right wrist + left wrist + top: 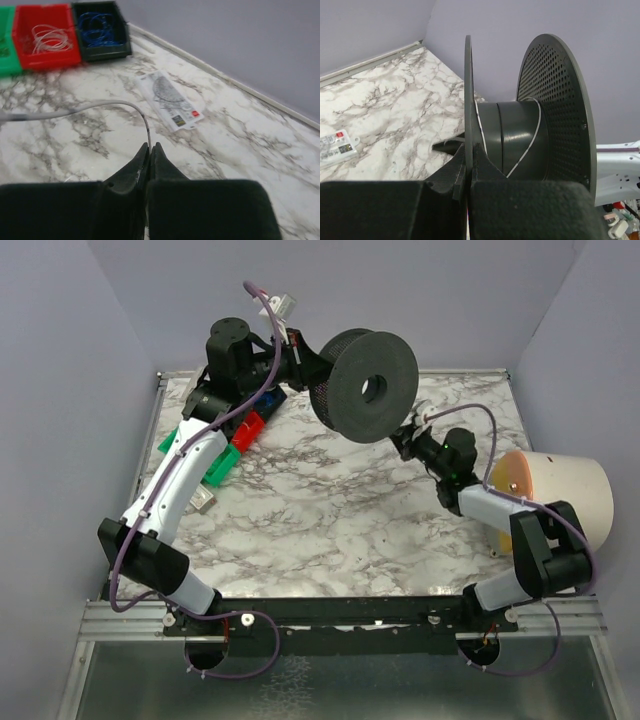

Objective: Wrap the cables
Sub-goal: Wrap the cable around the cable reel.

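A big black spool [365,385] with two perforated flanges and a centre hole is held up above the back of the table. My left gripper [469,150] is shut on the edge of its thin flange [468,85]. A thin white cable [532,137] crosses the spool's dark hub in a couple of loose turns. My right gripper [150,147] is shut on the same kind of white cable [100,106], which arcs away to the left above the marble. In the top view the right gripper [408,443] sits just below and to the right of the spool.
Red [47,35], black [100,27] and green [6,40] bins with coiled cables stand at the table's left back. A printed white packet [170,100] lies flat on the marble. A large white cylinder [560,495] lies at the right edge. Purple walls enclose the table.
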Robot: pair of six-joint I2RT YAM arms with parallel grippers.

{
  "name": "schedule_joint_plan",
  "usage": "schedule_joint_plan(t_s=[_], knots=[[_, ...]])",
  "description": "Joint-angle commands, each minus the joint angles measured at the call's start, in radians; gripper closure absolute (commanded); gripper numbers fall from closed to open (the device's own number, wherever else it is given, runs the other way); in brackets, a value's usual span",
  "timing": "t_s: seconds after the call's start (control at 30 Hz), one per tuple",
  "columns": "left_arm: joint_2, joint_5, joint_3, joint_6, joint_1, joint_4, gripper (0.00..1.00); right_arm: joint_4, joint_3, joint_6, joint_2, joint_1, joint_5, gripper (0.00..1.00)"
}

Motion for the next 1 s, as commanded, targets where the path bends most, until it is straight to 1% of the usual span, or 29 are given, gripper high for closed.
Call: schedule_joint_plan(t_s=[0.0,0.1,0.23,0.33,0.4,0.47,0.53,0.57,0.6,0.7,0.83,0.97], knots=[[-0.068,0.019,-0.009,0.119,0.004,-0.055,1.00,-0.077,0.082,0.249,-0.095,-0.098,0.165,1.00],[-0.062,0.041,0.003,0.213,0.003,-0.138,1.00,-0.178,0.156,0.319,-0.145,-0.152,0.191,0.99],[-0.041,0.104,0.039,0.298,0.003,-0.230,1.00,-0.338,0.286,0.330,-0.152,-0.188,0.197,1.00],[-0.034,0.138,0.054,0.364,-0.003,-0.292,1.00,-0.437,0.367,0.301,-0.141,-0.211,0.176,1.00],[-0.032,0.113,0.068,0.419,-0.015,-0.342,1.00,-0.499,0.420,0.240,-0.133,-0.222,0.125,1.00],[-0.030,0.027,0.084,0.511,-0.050,-0.408,1.00,-0.601,0.489,0.162,-0.123,-0.222,0.055,1.00],[-0.026,-0.116,0.091,0.630,-0.102,-0.464,1.00,-0.745,0.578,0.095,-0.112,-0.222,-0.045,1.00],[-0.025,-0.192,0.082,0.661,-0.121,-0.470,1.00,-0.841,0.618,0.069,-0.111,-0.222,-0.092,0.99],[-0.023,-0.248,0.074,0.683,-0.135,-0.472,1.00,-0.900,0.648,0.057,-0.116,-0.222,-0.134,1.00],[-0.005,-0.344,0.072,0.703,-0.143,-0.473,1.00,-1.035,0.707,0.023,-0.140,-0.221,-0.210,1.00],[0.020,-0.512,0.075,0.717,-0.151,-0.445,1.00,-1.241,0.820,-0.037,-0.152,-0.221,-0.300,0.99],[0.067,-0.644,0.087,0.709,-0.159,-0.416,1.00,-1.373,0.898,-0.019,-0.143,-0.221,-0.417,1.00]])
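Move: The cable reel, held by one flange in the left fingers, has its middle about 7 cm to the left hand's right and 1 cm back, at the same height. From the right hand, which already pinches the cable, the reel is roughly 8 cm left, 4 cm back and 24 cm above. On the table some 14 cm below the right hand, the paper packet lies about 15 cm ahead and 13 left, the black box 19 ahead and 31 left. The cable, still pinched in the shut right fingers, is carried steeply up past the reel's front right side by about 18 cm, swinging forward and right first, then back and a little left once high. Meanwhile the left hand keeps its grip on the flange, lowers the reel some 10 cm and tips its fingers down by nearly 40 degrees, drawing back slightly before coming forward again. ##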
